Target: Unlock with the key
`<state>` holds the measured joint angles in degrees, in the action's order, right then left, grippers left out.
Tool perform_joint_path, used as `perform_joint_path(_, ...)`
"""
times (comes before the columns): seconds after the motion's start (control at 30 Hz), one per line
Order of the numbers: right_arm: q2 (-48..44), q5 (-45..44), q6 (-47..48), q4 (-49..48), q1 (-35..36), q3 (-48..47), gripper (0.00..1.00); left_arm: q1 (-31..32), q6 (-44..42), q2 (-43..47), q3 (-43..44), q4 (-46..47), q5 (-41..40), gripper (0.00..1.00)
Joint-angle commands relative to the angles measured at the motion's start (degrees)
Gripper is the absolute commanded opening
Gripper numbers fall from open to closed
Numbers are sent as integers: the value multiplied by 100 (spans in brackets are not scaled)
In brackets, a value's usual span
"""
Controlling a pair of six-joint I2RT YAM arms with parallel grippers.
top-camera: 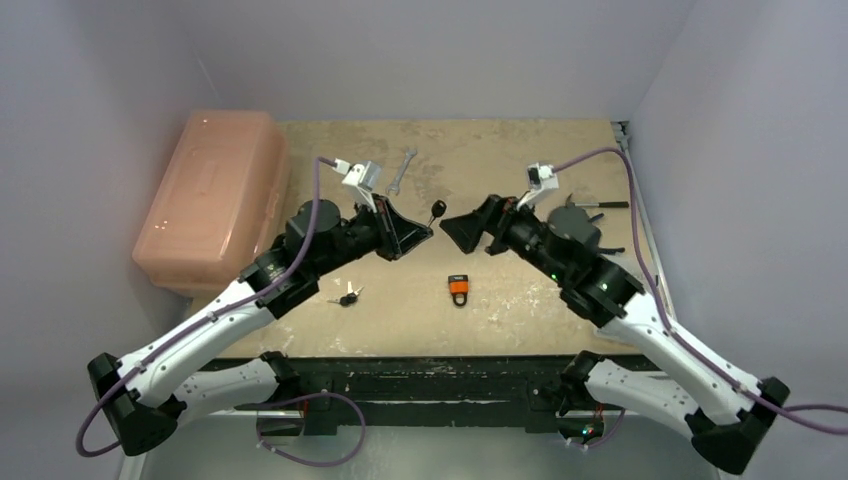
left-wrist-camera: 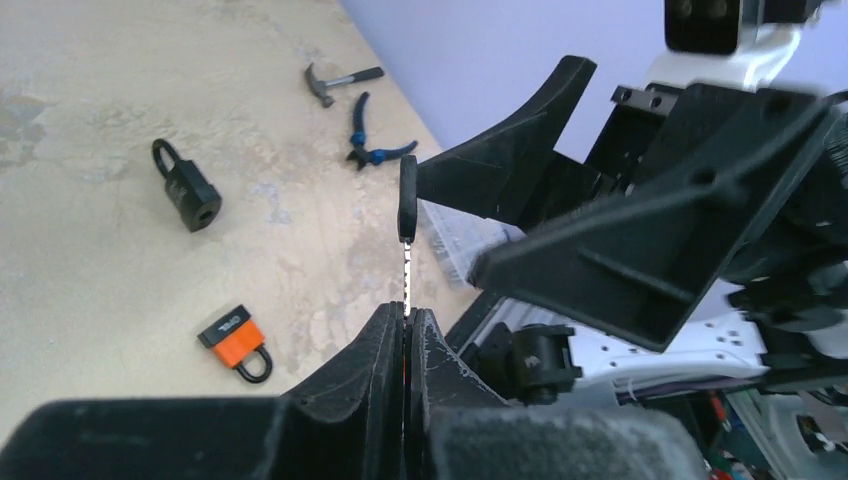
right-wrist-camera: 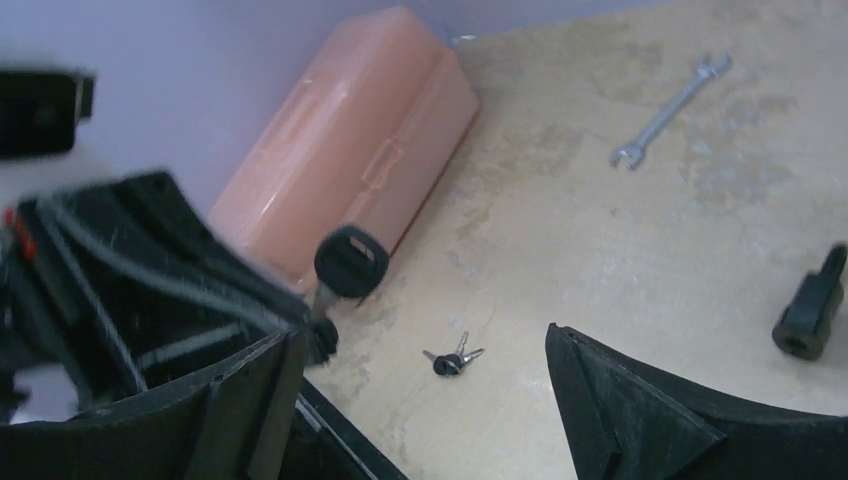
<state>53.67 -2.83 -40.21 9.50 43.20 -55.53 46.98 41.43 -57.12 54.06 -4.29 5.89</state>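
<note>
My left gripper (top-camera: 428, 232) (left-wrist-camera: 407, 312) is shut on the blade of a key (left-wrist-camera: 407, 262), held above the table. The key's black head (top-camera: 438, 209) (right-wrist-camera: 350, 262) sticks out past the fingertips. My right gripper (top-camera: 452, 226) (right-wrist-camera: 430, 400) stands wide open just right of the key head, one finger on each side, not touching it. An orange padlock (top-camera: 458, 289) (left-wrist-camera: 236, 341) lies on the table below both grippers. A black padlock (left-wrist-camera: 187, 190) (right-wrist-camera: 812, 310) lies farther back.
A small bunch of keys (top-camera: 347, 297) (right-wrist-camera: 450, 358) lies near the left arm. A wrench (top-camera: 400, 170) (right-wrist-camera: 668, 110) lies at the back. A pink toolbox (top-camera: 215, 195) (right-wrist-camera: 360, 150) fills the left edge. A hammer (left-wrist-camera: 335, 82) and blue-handled pliers (left-wrist-camera: 370, 150) lie back right.
</note>
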Motion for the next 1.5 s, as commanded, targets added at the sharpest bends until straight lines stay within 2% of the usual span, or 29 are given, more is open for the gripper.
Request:
perform_joint_path(0.0, -1010, 1035, 1775, -1535, 4, 527, 98, -29, 177, 230, 1008, -1463, 512, 0)
perform_joint_path(0.17, -2025, 1308, 3253, -2539, 4, 1598, 96, -36, 639, 175, 1850, -2498, 531, 0)
perform_joint_path(0.27, -2127, 1699, 3976, -3150, 28, 2108, 95, -33, 1086, 85, 1987, -2735, 703, 0)
perform_joint_path(0.33, -2020, 1976, 4354, -4017, 70, 2507, 93, -38, 1344, 3, 1966, -2768, 904, 0)
perform_joint_path(0.43, -1811, 1536, 5061, -4668, 390, 2666, 90, -38, 1699, -97, 1846, -2730, 1234, 0)
perform_joint_path(0.57, -1817, 787, 6658, -5251, 1200, 3076, 90, -44, 2049, -210, 1610, -2547, 1857, 0)
perform_joint_path(0.63, -1788, 393, 7128, -5279, 1524, 3162, 90, -43, 2138, -289, 1515, -2488, 2135, 0)
perform_joint_path(0.77, -1849, 21, 7489, -5628, 1831, 3435, 86, -44, 2205, -328, 1298, -2363, 2422, 0)
perform_joint_path(0.9, -1635, -149, 7758, -5140, 2061, 3221, 77, -53, 2449, -357, 1018, -1882, 2928, 0)
perform_joint_path(1.03, -1485, -384, 8027, -4943, 2318, 3176, 70, -50, 2467, -361, 986, -1824, 2986, 0)
perform_joint_path(1.27, -1438, -996, 8449, -4380, 2764, 3077, 73, -96, 2437, -343, 1068, -1924, 2985, 0)
perform_joint_path(1.47, -1439, -1614, 8713, -4586, 2869, 3266, 74, -124, 2302, -340, 1289, -2187, 2865, 0)
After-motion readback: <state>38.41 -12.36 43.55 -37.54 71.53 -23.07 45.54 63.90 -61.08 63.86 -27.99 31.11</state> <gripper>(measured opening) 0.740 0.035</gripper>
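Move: The key, held by its blade in the left fingertips, has its middle about 2 cm ahead of the left hand point, 1 cm to its right and 1 cm above. From the open right hand, the key is some 6 cm to the left, 3 cm ahead and 1 cm above. The orange padlock lies on the table almost straight below the right hand, about 1 cm ahead and 30 cm down; the black padlock is roughly 15 cm ahead and 4 cm right, at table height. The right hand draws back about 9 cm, first rising some 5 cm and then sinking back almost to its starting height, while its wrist swings the still-open fingers up by some 75 degrees and rolls so they come round the key's head from behind and below, the gap narrowing by about a quarter. The left hand keeps its shut grip on the blade and also draws back, rising about 7 cm and dropping again as it tips down and turns clockwise until its fingers point almost straight right, then holds still and presents the key's head to the right fingers. ##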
